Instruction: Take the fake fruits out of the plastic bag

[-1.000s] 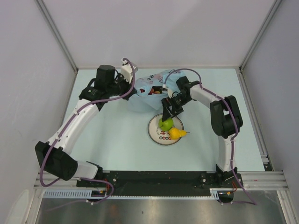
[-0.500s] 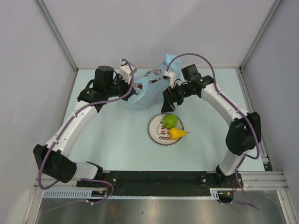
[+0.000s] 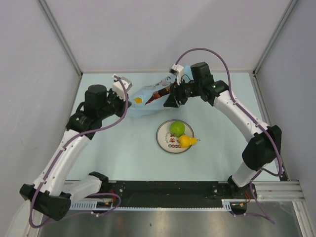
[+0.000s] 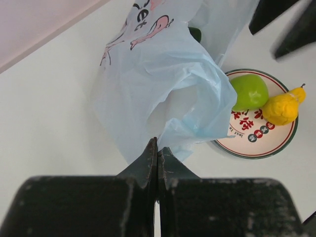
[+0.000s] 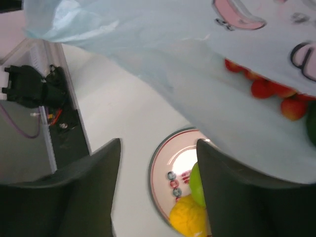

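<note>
The light-blue plastic bag [image 3: 148, 98] hangs stretched and tilted between the two arms. My left gripper [image 4: 158, 148] is shut on its crumpled lower edge, at the bag's left end [image 3: 127, 100] in the top view. Red berries [image 5: 266, 88] and a dark green fruit [image 4: 195, 33] show inside it, and a yellow piece [image 3: 138, 100] shows through the plastic. My right gripper [image 5: 159, 143] is open just under the bag's right end [image 3: 169, 99], with nothing between its fingers. The green apple [image 3: 177, 128] and a yellow fruit [image 3: 186, 141] lie on the white plate [image 3: 165, 140].
The plate [image 4: 256, 145] with red lettering sits on the pale table in front of the bag, between the arms. White walls close in the back and both sides. The black base rail [image 3: 163, 187] runs along the near edge.
My right gripper left the plate, rose to the bag's right end and narrowed its jaws. My left arm pulled the bag's edge leftward, stretching the bag out.
</note>
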`<state>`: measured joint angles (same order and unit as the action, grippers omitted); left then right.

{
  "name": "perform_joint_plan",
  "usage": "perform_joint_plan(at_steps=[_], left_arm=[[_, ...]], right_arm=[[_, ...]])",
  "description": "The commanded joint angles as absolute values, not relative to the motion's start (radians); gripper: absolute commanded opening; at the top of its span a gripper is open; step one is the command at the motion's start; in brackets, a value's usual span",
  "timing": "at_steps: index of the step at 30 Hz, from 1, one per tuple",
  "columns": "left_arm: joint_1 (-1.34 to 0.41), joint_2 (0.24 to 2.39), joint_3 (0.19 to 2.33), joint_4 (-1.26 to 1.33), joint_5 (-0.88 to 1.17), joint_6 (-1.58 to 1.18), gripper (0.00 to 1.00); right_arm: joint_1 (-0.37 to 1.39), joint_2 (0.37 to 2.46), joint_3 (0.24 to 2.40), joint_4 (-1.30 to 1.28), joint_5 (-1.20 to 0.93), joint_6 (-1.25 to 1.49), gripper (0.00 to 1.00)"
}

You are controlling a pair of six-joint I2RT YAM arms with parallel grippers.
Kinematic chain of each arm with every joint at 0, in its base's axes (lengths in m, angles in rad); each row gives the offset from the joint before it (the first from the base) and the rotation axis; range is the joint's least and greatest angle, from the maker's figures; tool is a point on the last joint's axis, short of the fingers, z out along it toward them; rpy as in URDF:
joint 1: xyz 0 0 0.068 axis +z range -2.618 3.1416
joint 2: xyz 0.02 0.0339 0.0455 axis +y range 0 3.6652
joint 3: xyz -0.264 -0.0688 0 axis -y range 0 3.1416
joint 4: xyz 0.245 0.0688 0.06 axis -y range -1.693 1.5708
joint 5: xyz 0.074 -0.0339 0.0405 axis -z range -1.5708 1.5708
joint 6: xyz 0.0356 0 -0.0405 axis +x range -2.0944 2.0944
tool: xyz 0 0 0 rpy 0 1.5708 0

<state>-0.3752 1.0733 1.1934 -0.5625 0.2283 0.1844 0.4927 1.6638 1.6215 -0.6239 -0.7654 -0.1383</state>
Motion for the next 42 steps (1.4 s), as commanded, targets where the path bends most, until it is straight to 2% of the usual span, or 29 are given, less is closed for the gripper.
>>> perform_joint_plan(at_steps=[1,2,3,6,9,14,16,17,20,23,28,29,33,36,42], left_arm=[[-0.368,0.985,1.158,-0.551,0.167,0.158,0.0],[-0.368,0.985,1.158,-0.552,0.166,0.15,0.0],[-0.368,0.985,1.163,-0.554,0.166,0.143,0.0],[-0.367,0.983,1.158,-0.545,0.169,0.129,0.0],[-0.367,0.97,1.143,-0.531,0.163,0.123,0.0],[-0.347,0.96,1.126,-0.511,0.126,0.071,0.0],[-0.324,0.96,1.111,-0.496,0.097,0.022,0.0],[-0.313,0.962,1.094,-0.492,0.094,0.008,0.0],[-0.256,0.954,1.059,-0.509,0.087,-0.093,0.0],[-0.216,0.922,1.019,-0.541,0.097,-0.147,0.0],[-0.161,0.842,0.947,-0.572,0.155,-0.189,0.0],[-0.153,0.836,0.94,-0.575,0.182,-0.192,0.0],[-0.115,0.818,0.92,-0.566,0.187,-0.189,0.0],[-0.095,0.818,0.923,-0.555,0.204,-0.19,0.0],[-0.074,0.833,0.974,-0.545,0.206,-0.173,0.0]], right_arm=[[0.593,1.608,1.569,-0.255,-0.559,-0.027,0.27],[0.618,1.618,1.56,-0.25,-0.473,-0.073,0.16],[0.671,1.629,1.552,-0.247,-0.421,-0.145,0.0],[0.719,1.683,1.502,-0.203,-0.237,-0.16,0.0],[0.732,1.761,1.48,-0.195,-0.206,-0.106,0.0],[0.854,1.786,1.355,-0.21,-0.189,-0.311,0.0],[0.894,1.783,1.28,-0.183,-0.181,-0.316,0.12],[0.92,1.779,1.264,-0.166,-0.193,-0.284,0.31],[0.919,1.773,1.265,-0.149,-0.302,-0.21,0.37],[0.894,1.735,1.307,-0.166,-0.369,-0.121,0.28],[0.815,1.651,1.382,-0.187,-0.503,-0.029,0.25],[0.807,1.644,1.4,-0.187,-0.515,-0.022,0.19],[0.788,1.637,1.42,-0.108,-0.491,0.043,0.08],[0.805,1.678,1.451,-0.097,-0.41,0.011,0.06],[0.874,1.853,1.488,-0.118,-0.1,-0.198,0.0]])
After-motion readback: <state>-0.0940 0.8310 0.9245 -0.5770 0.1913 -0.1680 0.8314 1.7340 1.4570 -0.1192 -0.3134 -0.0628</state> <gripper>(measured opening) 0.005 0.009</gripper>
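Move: The right hand hangs over the blue bag's right part. The bag's near edge is about 9 cm to its left, hardly nearer the base, and about 6 cm lower. Red fruits inside the bag lie roughly 16 cm ahead, 9 cm left and 22 cm down. On the plate below, the green apple is 1 cm ahead, 4 cm right, and the yellow pear 6 cm back, 9 cm right. From the left hand that near edge is some 10 cm right and 6 cm lower. Still pinching the bag's corner, the left hand drags it about 9 cm left, sinking 5 cm, easing back a little and turning some 25 degrees counter-clockwise. The right fingers shut as that hand sweeps left, dips about 17 cm down and back, parting a third, then climbs forward and closes again, ending about 12 cm left of its start, its tips seemingly against the bag's near edge. ##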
